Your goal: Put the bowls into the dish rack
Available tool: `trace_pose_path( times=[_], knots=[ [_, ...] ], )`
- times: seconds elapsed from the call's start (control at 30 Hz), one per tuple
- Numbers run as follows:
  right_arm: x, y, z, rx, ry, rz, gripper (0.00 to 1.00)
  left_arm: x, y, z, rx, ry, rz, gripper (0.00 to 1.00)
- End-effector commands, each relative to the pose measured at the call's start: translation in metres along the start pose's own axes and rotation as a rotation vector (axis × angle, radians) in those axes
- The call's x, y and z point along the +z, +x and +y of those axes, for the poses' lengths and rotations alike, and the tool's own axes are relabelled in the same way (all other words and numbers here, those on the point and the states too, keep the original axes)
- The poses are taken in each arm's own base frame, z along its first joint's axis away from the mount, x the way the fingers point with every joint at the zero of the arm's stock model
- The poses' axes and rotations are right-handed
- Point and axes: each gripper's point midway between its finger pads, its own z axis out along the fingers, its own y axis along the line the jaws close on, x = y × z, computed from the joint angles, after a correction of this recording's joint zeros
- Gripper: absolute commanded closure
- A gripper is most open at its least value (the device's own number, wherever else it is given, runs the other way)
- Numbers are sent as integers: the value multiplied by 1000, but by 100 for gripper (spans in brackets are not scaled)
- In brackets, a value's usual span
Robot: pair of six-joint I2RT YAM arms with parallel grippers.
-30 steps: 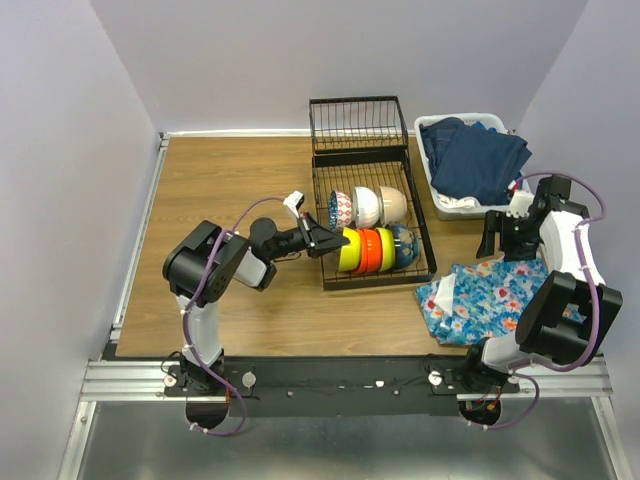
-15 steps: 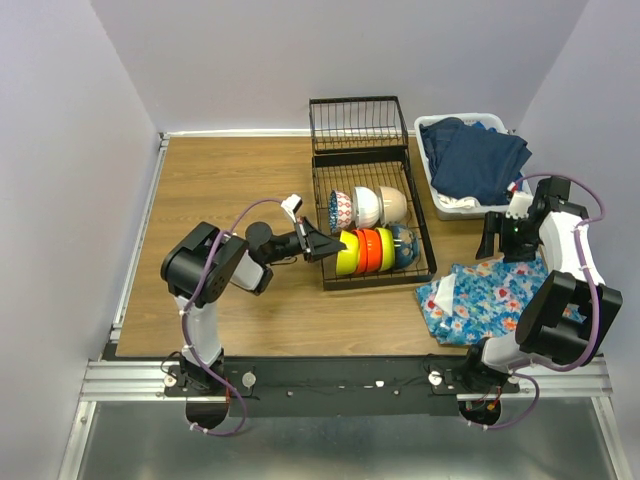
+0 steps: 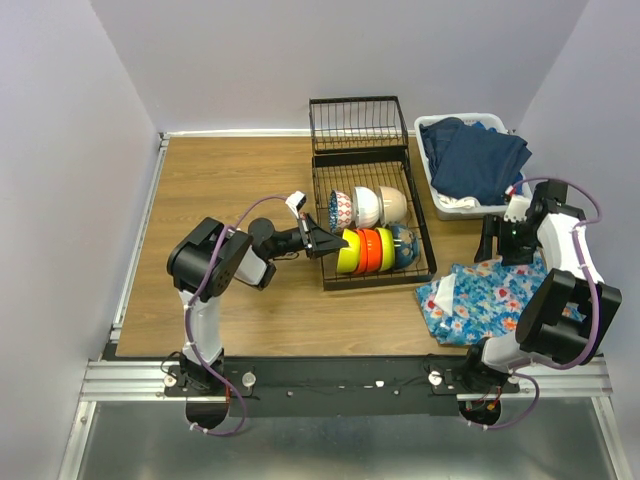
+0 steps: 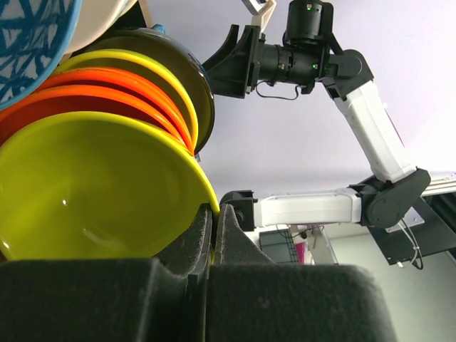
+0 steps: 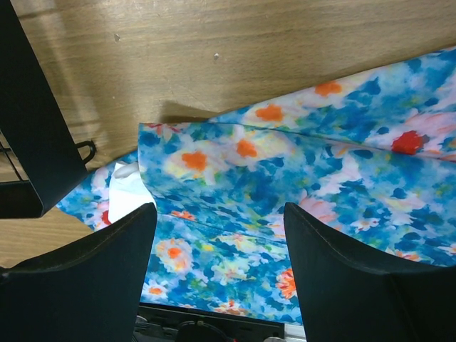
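Note:
The black wire dish rack [image 3: 376, 285] holds two rows of bowls on edge. In front stand a lime green bowl [image 3: 348, 251], orange ones [image 3: 369, 250] and a blue one [image 3: 404, 246]. Behind them are a red-blue patterned bowl [image 3: 340, 209], a white one [image 3: 366, 206] and a cream one [image 3: 393, 204]. My left gripper [image 3: 328, 243] is shut on the rim of the lime green bowl [image 4: 92, 185], at the rack's left side; the left wrist view shows the rim pinched between the pads of this gripper [image 4: 215, 214]. My right gripper [image 3: 503, 243] hangs open over a floral cloth, holding nothing [image 5: 219, 210].
A white tub [image 3: 432, 172] of dark blue cloth stands at the back right. The floral cloth [image 3: 480, 295] lies right of the rack, also in the right wrist view [image 5: 285, 164]. The rack's taller basket end [image 3: 357, 125] sits at the far side.
The left arm shifted slightly left and came back, still gripping the lime green bowl. The bowls and the right arm have not visibly moved.

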Motion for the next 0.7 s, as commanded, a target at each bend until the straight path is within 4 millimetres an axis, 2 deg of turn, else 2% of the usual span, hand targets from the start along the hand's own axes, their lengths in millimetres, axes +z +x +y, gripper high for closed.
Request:
trace_pose_path(
  times=[0.0,0.17,0.2,0.27,0.3,0.33,0.43,0.53,0.57,0.67],
  knots=[
    [4,2,-2,-9,7,5,20,-4,3,-13,86,83,-39,100],
    [3,-5,-3,-4,11,-7,20,-11,5,-5,109,25,-69,100],
    [2,-6,-3,-3,11,-10,20,-12,5,-11,126,18,-78,100],
    [2,-6,-3,3,13,-12,20,-17,7,1,95,-55,-110,100],
    [2,-4,-2,4,12,-9,20,-19,7,-2,125,-57,-117,100],
    [1,-4,-2,5,9,-11,20,-21,8,4,106,-89,-121,100],
    [2,-3,-1,10,10,-15,20,-23,5,3,118,-100,-129,100],
    [2,-2,0,14,8,-17,20,-21,-1,6,117,-114,-134,91],
    [2,-2,0,15,7,-19,20,-20,-3,5,122,-114,-137,83],
    [0,-3,0,18,8,-20,20,-19,-4,12,107,-139,-137,71]
  ],
)
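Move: The green bowl in the left hand's grip stands on its side in the dish rack, its middle about 2 cm right of the hand and 5 cm below, neither ahead nor back. At that same height, the orange bowls are some 6 cm to the hand's right and 1 cm back, and the patterned bowl some 8 cm straight ahead. From the right hand, the gripped bowl lies about 35 cm to the left, level fore and aft and about as high. The left hand, its shut fingers still pinching the green bowl's rim, draws the rim about 2 cm left, away from the orange bowls, and about 1 cm back, while the wrist swings a little under 10 degrees counter-clockwise. As that pull comes to a stop, the fingers begin to part to roughly a fifth of their range, with the rim still between them, and the hand eases slightly forward and down. ##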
